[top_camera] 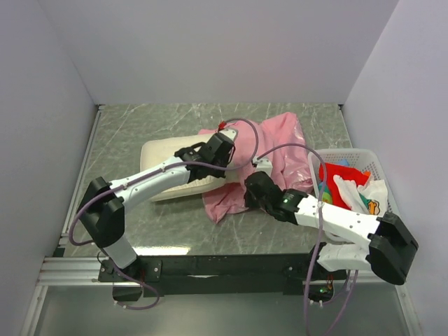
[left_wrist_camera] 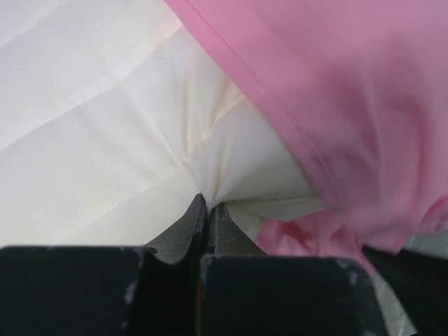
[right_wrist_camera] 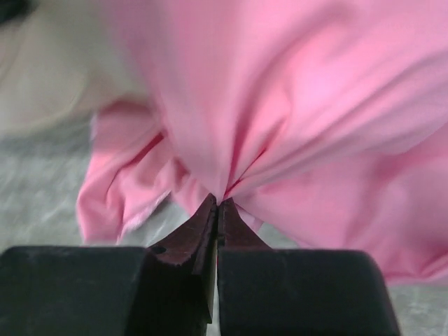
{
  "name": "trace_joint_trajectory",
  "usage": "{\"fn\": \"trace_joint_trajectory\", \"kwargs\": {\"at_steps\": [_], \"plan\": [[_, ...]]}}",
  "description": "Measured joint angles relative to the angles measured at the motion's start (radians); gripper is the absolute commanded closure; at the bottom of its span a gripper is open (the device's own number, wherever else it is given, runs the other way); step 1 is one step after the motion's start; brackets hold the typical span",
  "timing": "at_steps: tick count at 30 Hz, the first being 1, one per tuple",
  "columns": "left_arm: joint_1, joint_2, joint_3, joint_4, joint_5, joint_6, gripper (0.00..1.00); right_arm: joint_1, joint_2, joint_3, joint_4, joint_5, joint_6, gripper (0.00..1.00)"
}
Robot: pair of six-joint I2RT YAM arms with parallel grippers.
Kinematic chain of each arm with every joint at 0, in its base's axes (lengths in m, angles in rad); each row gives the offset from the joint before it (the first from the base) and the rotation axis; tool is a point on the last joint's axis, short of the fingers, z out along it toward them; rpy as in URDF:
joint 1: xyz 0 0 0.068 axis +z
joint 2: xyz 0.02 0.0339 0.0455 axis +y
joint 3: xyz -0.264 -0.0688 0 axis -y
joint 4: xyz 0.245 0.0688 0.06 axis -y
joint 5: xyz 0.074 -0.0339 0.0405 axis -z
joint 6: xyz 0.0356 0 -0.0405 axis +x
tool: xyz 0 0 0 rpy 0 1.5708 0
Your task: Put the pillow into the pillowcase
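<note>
The cream pillow (top_camera: 159,155) lies on the table, its right end under the crumpled pink pillowcase (top_camera: 280,143). My left gripper (top_camera: 222,150) is at the pillow's right end, at the pillowcase's hem. In the left wrist view it (left_wrist_camera: 207,204) is shut on a pinched fold of the pillow (left_wrist_camera: 105,140), with the pillowcase (left_wrist_camera: 350,105) draped just to the right. My right gripper (top_camera: 253,187) is at the pillowcase's near edge. Its wrist view shows it (right_wrist_camera: 218,201) shut on a gathered fold of the pillowcase (right_wrist_camera: 301,105), with the pillow (right_wrist_camera: 42,77) blurred at upper left.
A white basket (top_camera: 369,158) stands at the right of the table, holding a red cloth (top_camera: 332,175) and a white printed cloth (top_camera: 365,194). Grey walls close the table at the left, back and right. The marbled tabletop (top_camera: 161,220) shows in front of the pillow.
</note>
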Motion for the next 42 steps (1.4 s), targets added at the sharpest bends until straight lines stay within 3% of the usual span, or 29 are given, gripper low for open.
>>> {"fn": "trace_joint_trajectory", "kwargs": {"at_steps": [4,7,10,12,14,19,23,28,35,40,42], "plan": [[0.047,0.04,0.077,-0.059,0.035,-0.042,0.99,0.084,-0.045,-0.015,0.001,0.005,0.003,0.91],[0.083,0.067,0.102,-0.072,0.083,-0.073,0.99,0.12,-0.087,-0.075,-0.002,0.017,0.04,0.75],[0.096,0.089,0.108,-0.068,0.104,-0.089,0.99,0.13,-0.108,-0.131,-0.067,-0.002,0.085,0.71],[0.1,0.097,0.108,-0.052,0.123,-0.097,0.99,0.135,-0.108,-0.148,-0.103,-0.013,0.103,0.54],[0.101,0.097,0.108,-0.041,0.133,-0.099,0.99,0.139,-0.11,-0.153,-0.141,-0.024,0.121,0.47],[0.102,0.097,0.108,-0.016,0.157,-0.099,0.99,0.2,-0.161,-0.079,-0.233,-0.007,0.128,0.44],[0.102,0.097,0.108,-0.01,0.174,-0.097,0.99,0.244,-0.13,0.079,-0.179,0.013,0.088,0.41],[0.102,0.097,0.108,-0.01,0.187,-0.095,0.99,0.244,0.077,0.164,0.003,0.015,0.006,0.36],[0.106,0.101,0.108,-0.009,0.211,-0.095,0.99,0.245,0.265,0.085,0.234,-0.024,-0.061,0.23],[0.108,0.121,0.13,-0.021,0.229,-0.096,0.99,0.255,0.326,0.06,0.388,-0.017,-0.079,0.25],[0.108,0.129,0.144,-0.026,0.237,-0.095,0.99,0.259,0.365,0.061,0.425,-0.009,-0.083,0.34]]}}
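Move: The loose near-left corner of the pillowcase lies about 10 cm left of the right hand, 4 cm back and some 7 cm below; the right fingers themselves are shut on a gathered fold. From that hand the pillow's middle is some 20 cm left and 11 cm ahead, the pillowcase body 9 cm right and 13 cm ahead. The left hand, pinching the pillow's corner, has the pillowcase body about 17 cm right, 5 cm ahead and 12 cm below. Back and down the right hand goes first, about 8 cm back, its fingers opening and letting go of the pillowcase fold; then it lifts and sweeps left and forward, sinking again with fingers wide over the loose near-left corner, roughly 13 cm left of its start. The left hand keeps its pinch on the pillow and edges forward, slightly right, towards the pillowcase body, tilting down. ##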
